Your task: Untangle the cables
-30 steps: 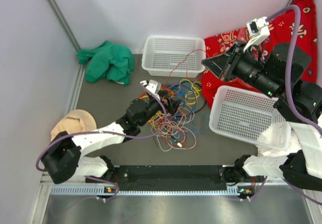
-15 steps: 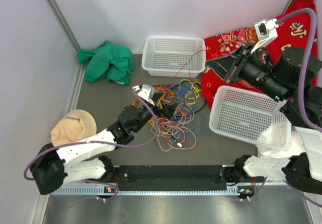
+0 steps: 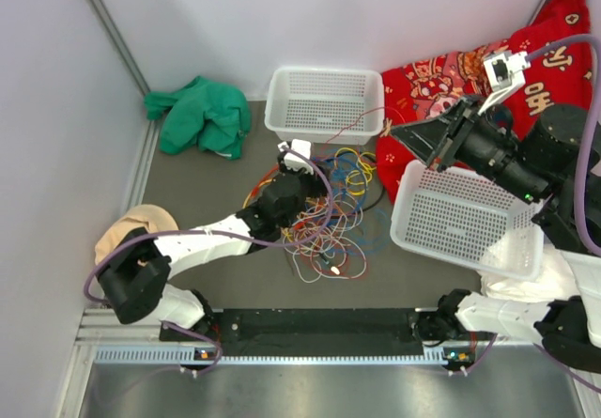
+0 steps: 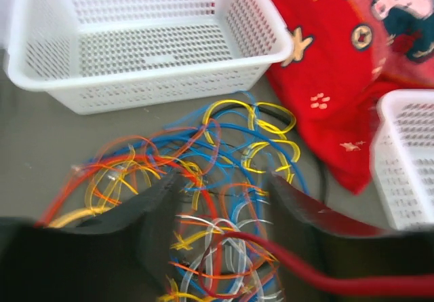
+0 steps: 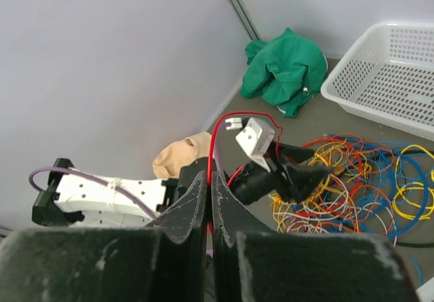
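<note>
The cables [image 3: 333,207] lie in a tangled pile of yellow, red, orange, blue and white loops mid-table. My left gripper [image 3: 312,185] is low over the pile's left part. In the left wrist view its fingers stand open astride the cables [image 4: 224,139], gripping nothing. My right gripper [image 3: 396,131] is raised to the right, shut on a thin red cable [image 3: 362,117]. This red cable [image 5: 214,142] rises from the closed jaws [image 5: 209,174], arcs over towards my left gripper, and also crosses the left wrist view [image 4: 305,268].
A white basket [image 3: 324,108] stands behind the pile, and a second white basket [image 3: 465,221] sits at the right under my right arm. A red patterned cloth [image 3: 441,70], a green cloth [image 3: 197,113] and a beige cloth [image 3: 131,230] lie around.
My left gripper has pushed forward into the pile and its jaws have narrowed a good deal. My right gripper has drifted right and back, keeping hold of the red cable.
</note>
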Robot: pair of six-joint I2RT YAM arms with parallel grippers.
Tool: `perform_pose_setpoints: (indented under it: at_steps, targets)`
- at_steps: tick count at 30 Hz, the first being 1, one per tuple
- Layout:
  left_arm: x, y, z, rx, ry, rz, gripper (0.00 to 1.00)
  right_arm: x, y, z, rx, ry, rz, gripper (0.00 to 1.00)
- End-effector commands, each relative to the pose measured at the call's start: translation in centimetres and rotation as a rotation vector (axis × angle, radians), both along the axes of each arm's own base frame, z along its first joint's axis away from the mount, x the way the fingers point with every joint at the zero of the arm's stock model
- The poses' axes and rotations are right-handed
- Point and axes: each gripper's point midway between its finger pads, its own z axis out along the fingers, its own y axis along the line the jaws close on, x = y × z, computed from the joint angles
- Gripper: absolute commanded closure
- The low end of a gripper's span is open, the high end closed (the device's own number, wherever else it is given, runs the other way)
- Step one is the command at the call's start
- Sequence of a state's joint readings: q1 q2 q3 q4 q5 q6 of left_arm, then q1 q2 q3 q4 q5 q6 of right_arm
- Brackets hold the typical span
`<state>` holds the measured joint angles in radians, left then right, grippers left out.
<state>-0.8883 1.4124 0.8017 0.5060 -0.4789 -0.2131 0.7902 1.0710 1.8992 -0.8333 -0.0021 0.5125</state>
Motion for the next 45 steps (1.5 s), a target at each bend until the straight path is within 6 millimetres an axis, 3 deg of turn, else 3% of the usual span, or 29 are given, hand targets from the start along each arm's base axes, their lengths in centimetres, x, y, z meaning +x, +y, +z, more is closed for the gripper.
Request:
perform_pose_setpoints:
  at_steps: [1, 2, 6, 8, 9, 10, 11, 12, 13, 14, 15, 16, 18, 19, 21, 22, 26, 32, 45]
  targets:
    - [1.6, 0.3, 2.3, 0.004, -0.035, 0.059, 0.66, -0.5, 0.1, -0.2, 0.024, 0.000, 0.013, 1.00]
    - [1.6, 0.2, 2.5, 0.009, -0.032, 0.055, 1.00, -0.5, 0.0, -0.3, 0.022, 0.000, 0.013, 1.00]
    - [1.1, 1.2, 4.9, 0.002, -0.014, 0.074, 1.00, -0.2, -1.0, -1.7, 0.002, 0.004, -0.039, 1.00]
    - [0.3, 2.3, 7.4, -0.019, 0.006, 0.088, 1.00, 0.1, -1.9, -3.0, -0.023, 0.005, -0.083, 1.00]
    - [0.0, 2.6, 8.4, -0.048, 0.021, 0.093, 1.00, 0.2, -2.3, -3.5, -0.030, 0.005, -0.102, 0.95]
    - [-0.1, 2.9, 11.9, -0.093, 0.005, 0.098, 1.00, 0.7, -2.7, -4.7, -0.051, 0.016, -0.136, 0.84]
    - [-0.6, 3.4, 11.5, -0.046, 0.054, 0.100, 1.00, 0.8, -3.0, -5.3, -0.064, 0.018, -0.150, 0.57]
    - [-0.8, 3.4, 12.6, -0.042, 0.065, 0.090, 1.00, 1.0, -3.0, -5.9, -0.073, 0.018, -0.159, 0.47]
    - [-0.9, 3.2, 16.1, -0.082, 0.036, 0.075, 1.00, 1.5, -2.6, -7.7, -0.110, 0.036, -0.158, 0.40]
    - [-1.5, 2.9, 16.2, -0.054, 0.065, 0.037, 1.00, 1.6, -2.5, -7.9, -0.109, 0.022, -0.156, 0.31]
    - [-1.7, 2.6, 17.3, -0.061, 0.066, 0.020, 1.00, 1.8, -2.1, -8.5, -0.116, 0.022, -0.147, 0.28]
    - [-1.8, 2.3, 19.8, -0.097, 0.047, 0.001, 1.00, 1.9, -1.3, -10.4, -0.145, 0.043, -0.118, 0.27]
    - [-2.6, 1.5, 20.5, -0.097, 0.083, -0.054, 1.00, 2.1, -0.3, -10.9, -0.133, 0.019, -0.086, 0.26]
    - [-2.8, 1.1, 21.8, -0.120, 0.084, -0.076, 1.00, 2.1, 0.5, -12.7, -0.151, 0.038, -0.052, 0.26]
    - [-3.8, 0.3, 23.0, -0.146, 0.118, -0.137, 1.00, 2.1, 1.2, -12.3, -0.104, -0.002, -0.024, 0.26]
    - [-3.8, -0.3, 22.6, -0.141, 0.142, -0.155, 1.00, 2.0, 1.8, -13.2, -0.102, 0.005, 0.002, 0.26]
    - [-4.7, -1.5, 22.7, -0.151, 0.189, -0.230, 1.00, 1.6, 3.0, -12.1, -0.048, -0.050, 0.061, 0.26]
    - [-5.1, -1.7, 22.5, -0.161, 0.212, -0.243, 1.00, 1.8, 5.5, -11.1, 0.019, -0.089, 0.148, 0.27]
    - [-5.6, -2.4, 21.8, -0.177, 0.249, -0.276, 1.00, 4.8, 11.2, -14.7, 0.017, -0.023, 0.214, 0.31]
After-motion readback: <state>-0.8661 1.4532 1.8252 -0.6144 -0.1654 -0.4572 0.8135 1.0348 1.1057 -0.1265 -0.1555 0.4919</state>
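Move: The red cable, pulled up out of the tangle and still held at its other stretch in the shut right fingers, runs right at the left hand's open fingers. From the right hand that spot is about 16 cm ahead, 10 cm left and 31 cm down. The tangle lies some 18 cm below the left hand and 2 cm nearer; the far white basket stands 25 cm ahead, 15 cm down, the right basket 33 cm right, 2 cm back and 15 cm down. Edging about 1 cm forward, the left hand shuts its fingers on the red cable, then carries it steeply up over 25 cm, drifting back, and settles some 6 cm lower with fingers tipping down. The right hand opens to let go of its stretch, sinks about 18 cm, then swings left and slightly forward, rising a little and dipping again, still open, to just under and nearer than the left gripper. ##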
